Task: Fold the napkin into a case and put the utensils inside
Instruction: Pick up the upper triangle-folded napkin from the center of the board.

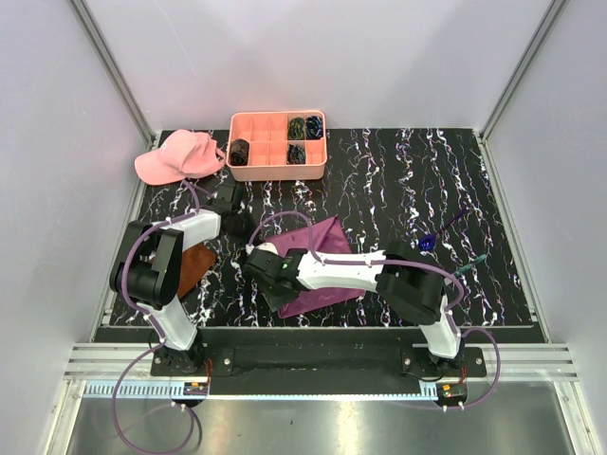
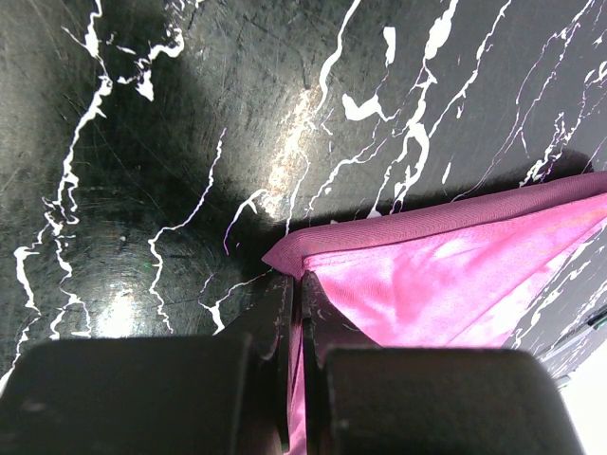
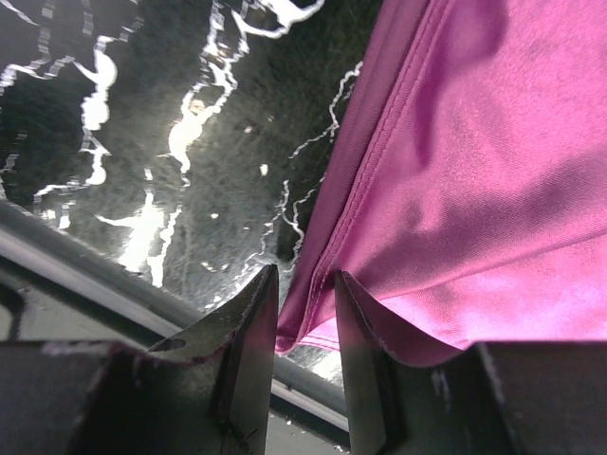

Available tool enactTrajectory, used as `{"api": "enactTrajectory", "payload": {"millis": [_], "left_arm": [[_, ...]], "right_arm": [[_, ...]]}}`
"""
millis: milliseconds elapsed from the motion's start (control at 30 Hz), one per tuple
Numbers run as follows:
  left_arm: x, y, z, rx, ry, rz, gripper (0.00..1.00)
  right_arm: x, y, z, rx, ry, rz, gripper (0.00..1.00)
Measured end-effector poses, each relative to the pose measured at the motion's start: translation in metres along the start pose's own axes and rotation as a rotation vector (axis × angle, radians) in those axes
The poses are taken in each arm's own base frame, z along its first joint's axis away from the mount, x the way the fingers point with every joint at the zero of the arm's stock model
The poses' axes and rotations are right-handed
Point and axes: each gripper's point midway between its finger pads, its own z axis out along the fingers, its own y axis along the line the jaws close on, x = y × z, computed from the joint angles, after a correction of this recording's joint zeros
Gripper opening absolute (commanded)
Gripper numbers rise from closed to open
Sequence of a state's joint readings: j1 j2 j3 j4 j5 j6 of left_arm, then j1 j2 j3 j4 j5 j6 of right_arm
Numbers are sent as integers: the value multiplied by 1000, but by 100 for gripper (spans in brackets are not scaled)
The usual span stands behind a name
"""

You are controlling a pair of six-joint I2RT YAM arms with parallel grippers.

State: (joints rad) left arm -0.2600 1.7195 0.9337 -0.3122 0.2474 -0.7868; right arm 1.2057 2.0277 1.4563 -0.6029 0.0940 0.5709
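Note:
The magenta napkin [image 1: 327, 256] lies partly folded on the black marbled table, in front of the arm bases. My left gripper [image 2: 296, 284] is shut on the napkin's [image 2: 446, 284] corner, and the cloth runs down between its fingers; from above it [image 1: 245, 227] sits at the cloth's left side. My right gripper [image 3: 305, 280] is open, with the napkin's [image 3: 474, 171] hemmed edge hanging in the gap between its fingers, near the table's front edge [image 1: 273, 292]. The utensils [image 1: 429, 243] lie apart on the table to the right, slim with bluish ends.
A rust-brown cloth [image 1: 194, 268] lies under the left arm. A pink cap [image 1: 175, 156] sits at the back left. Next to it a salmon compartment tray [image 1: 278, 173] holds dark coiled bundles. The metal front rail [image 3: 76, 261] runs close to the right gripper.

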Motion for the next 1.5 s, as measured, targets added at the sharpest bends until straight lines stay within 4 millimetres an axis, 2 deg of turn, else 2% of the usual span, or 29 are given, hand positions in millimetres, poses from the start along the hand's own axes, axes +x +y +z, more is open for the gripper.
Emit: {"api": "enactTrajectory", "payload": {"millis": [300,633,667,700,767,800,933,1100,1200,1333,1500], "left_arm": [[0,0,0,2,2,-2,0],[1,-1,1,22,6,-5,0],[1,-1,1,25,7,-7,0],[1,-1,1,28,8,-9,0],[1,-1,1,36,9,-12,0],[1,-1,1,40,9,-16,0],[1,-1,1,51,13,-20,0],[0,0,0,65,11,-25,0],[0,-1,-8,73,6,-25,0],[2,-15,-29,124,1,-9,0],[-1,-30,-59,180,-43,9,0]], "right_arm": [[4,-1,4,9,13,-6,43],[6,-3,7,129,18,-58,37],[7,-4,7,145,14,-66,35],[7,-4,8,159,11,-73,28],[7,-5,8,183,0,-79,23],[7,-6,8,190,-4,-80,16],[6,-11,7,222,-14,-77,0],[5,-12,6,230,-21,-72,0],[6,-13,3,226,-20,-73,0],[10,-14,-6,203,-12,-79,0],[-4,8,-32,78,-52,-64,0]]}}
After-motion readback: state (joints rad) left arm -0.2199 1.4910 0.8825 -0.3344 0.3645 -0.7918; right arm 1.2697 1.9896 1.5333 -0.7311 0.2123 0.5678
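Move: The napkin's near-left corner lies almost directly under the right gripper's open fingers, about 1 cm below and 1 cm to its right. From the left gripper, which already holds the far-left corner, it is some 18 cm back and 5 cm right. From the right gripper, the napkin's far folded tip is roughly 23 cm ahead and 14 cm right. The brown cloth is about 9 cm ahead and 21 cm left of the right gripper. Sink the right gripper about 1 cm onto the napkin's near-left corner, tilting the wrist so the fingertips swing right and forward some 15 degrees, and close the fingers to pinch the cloth. Keep the left gripper's hold on the far-left corner and wait there. Once the right has its grip, raise both: left about 6 cm, right about 3 cm. ##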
